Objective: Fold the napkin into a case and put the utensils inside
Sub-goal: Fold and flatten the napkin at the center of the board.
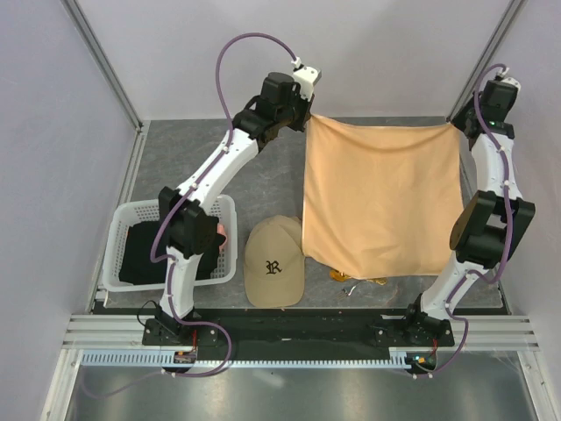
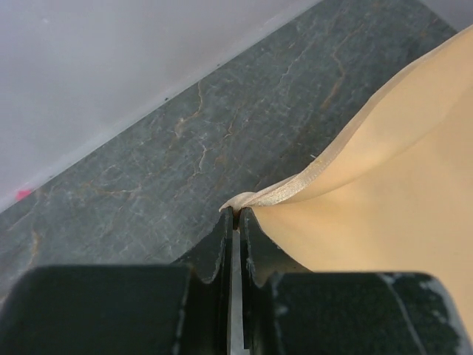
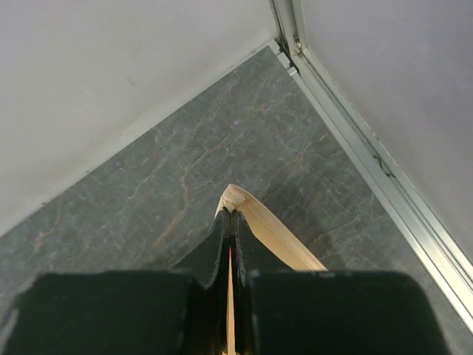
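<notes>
The peach-orange napkin (image 1: 381, 197) hangs stretched between both arms above the back right of the table. My left gripper (image 1: 307, 118) is shut on its upper left corner, and the hem (image 2: 292, 188) bunches at the fingertips in the left wrist view. My right gripper (image 1: 458, 125) is shut on the upper right corner, whose hem (image 3: 270, 225) runs off past the tips in the right wrist view. Below the napkin's lower edge, bits of the utensils (image 1: 355, 282) show on the table: gold and silvery pieces, mostly hidden by the cloth.
A tan baseball cap (image 1: 274, 261) lies left of the napkin's lower edge. A white basket (image 1: 123, 237) with a black cloth (image 1: 145, 250) stands at the left. Walls and a metal frame rail (image 3: 369, 155) close the back corners.
</notes>
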Controlling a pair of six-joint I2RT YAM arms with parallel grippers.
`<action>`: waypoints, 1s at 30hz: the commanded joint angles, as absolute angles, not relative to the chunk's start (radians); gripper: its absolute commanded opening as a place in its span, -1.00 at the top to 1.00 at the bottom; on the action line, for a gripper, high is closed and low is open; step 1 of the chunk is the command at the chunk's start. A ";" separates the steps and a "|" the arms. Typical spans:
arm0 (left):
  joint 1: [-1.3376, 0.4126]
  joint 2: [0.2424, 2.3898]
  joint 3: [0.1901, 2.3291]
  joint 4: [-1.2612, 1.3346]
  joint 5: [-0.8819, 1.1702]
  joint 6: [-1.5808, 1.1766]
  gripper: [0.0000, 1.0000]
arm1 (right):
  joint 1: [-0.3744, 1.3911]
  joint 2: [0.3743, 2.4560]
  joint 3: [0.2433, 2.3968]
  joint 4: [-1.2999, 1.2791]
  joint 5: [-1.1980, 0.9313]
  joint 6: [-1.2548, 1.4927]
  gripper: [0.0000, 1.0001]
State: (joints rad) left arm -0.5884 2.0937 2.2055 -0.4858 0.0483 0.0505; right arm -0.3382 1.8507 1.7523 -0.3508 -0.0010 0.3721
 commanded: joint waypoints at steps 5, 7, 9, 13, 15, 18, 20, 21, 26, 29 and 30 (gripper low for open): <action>-0.548 2.301 2.257 -0.284 0.135 0.026 0.96 | -0.293 2.052 1.834 -0.196 0.029 0.316 1.00; -0.546 2.316 2.267 -0.275 0.130 0.028 0.96 | -0.287 2.100 1.862 -0.209 0.034 0.311 1.00; -0.545 2.336 2.269 -0.249 0.112 0.028 0.96 | -0.285 2.144 1.908 -0.224 0.034 0.311 1.00; -0.535 2.355 2.272 -0.200 0.107 0.020 0.96 | -0.285 2.197 1.982 -0.268 0.041 0.311 1.00; -0.532 2.367 2.278 -0.186 0.110 0.011 0.96 | -0.285 2.213 1.997 -0.276 0.041 0.311 1.00; -0.529 2.362 2.273 -0.192 0.124 -0.032 0.96 | -0.285 2.241 2.055 -0.336 0.047 0.310 1.00; -0.531 2.341 2.238 -0.206 0.132 -0.064 0.96 | -0.285 2.249 2.108 -0.382 0.055 0.307 1.00; -0.534 2.310 2.221 -0.213 0.130 -0.078 0.96 | -0.285 2.241 2.114 -0.415 0.061 0.311 1.00; -0.543 2.192 2.064 -0.288 0.181 -0.169 0.96 | -0.291 2.152 2.023 -0.462 0.094 0.319 1.00; -0.560 2.120 1.979 -0.310 0.202 -0.179 0.96 | -0.320 2.120 1.984 -0.521 0.066 0.383 1.00; -0.566 2.106 1.964 -0.316 0.209 -0.183 0.96 | -0.340 2.109 1.971 -0.550 0.063 0.394 1.00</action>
State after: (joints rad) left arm -0.5411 2.2475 2.0159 -0.2958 0.1562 -0.1097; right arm -0.2943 2.2070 2.0121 -0.4477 0.0608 0.3397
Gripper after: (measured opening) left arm 0.073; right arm 0.007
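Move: Both hands already hold the napkin's far corners, stretched between them. The middle of the board spot it is coming down on lies from the left hand about 25 cm right, 8 cm back and 26 cm below, and from the right hand about 25 cm left, 10 cm back and 22 cm below. At board height, the utensils lie some 36 cm back and 17 cm right of the left hand, the cap about 32 cm back and 8 cm left of it. Still pinching the two far corners, both hands swing the napkin down towards the board and forward, away from the utensils, sinking quickly by 11 to 14 cm while reaching 7 or 8 cm out. They lift 2 or 3 cm, then sink again while drawing back, the left about 5 cm and the right half that, fingers tipping some 10 degrees further down. ##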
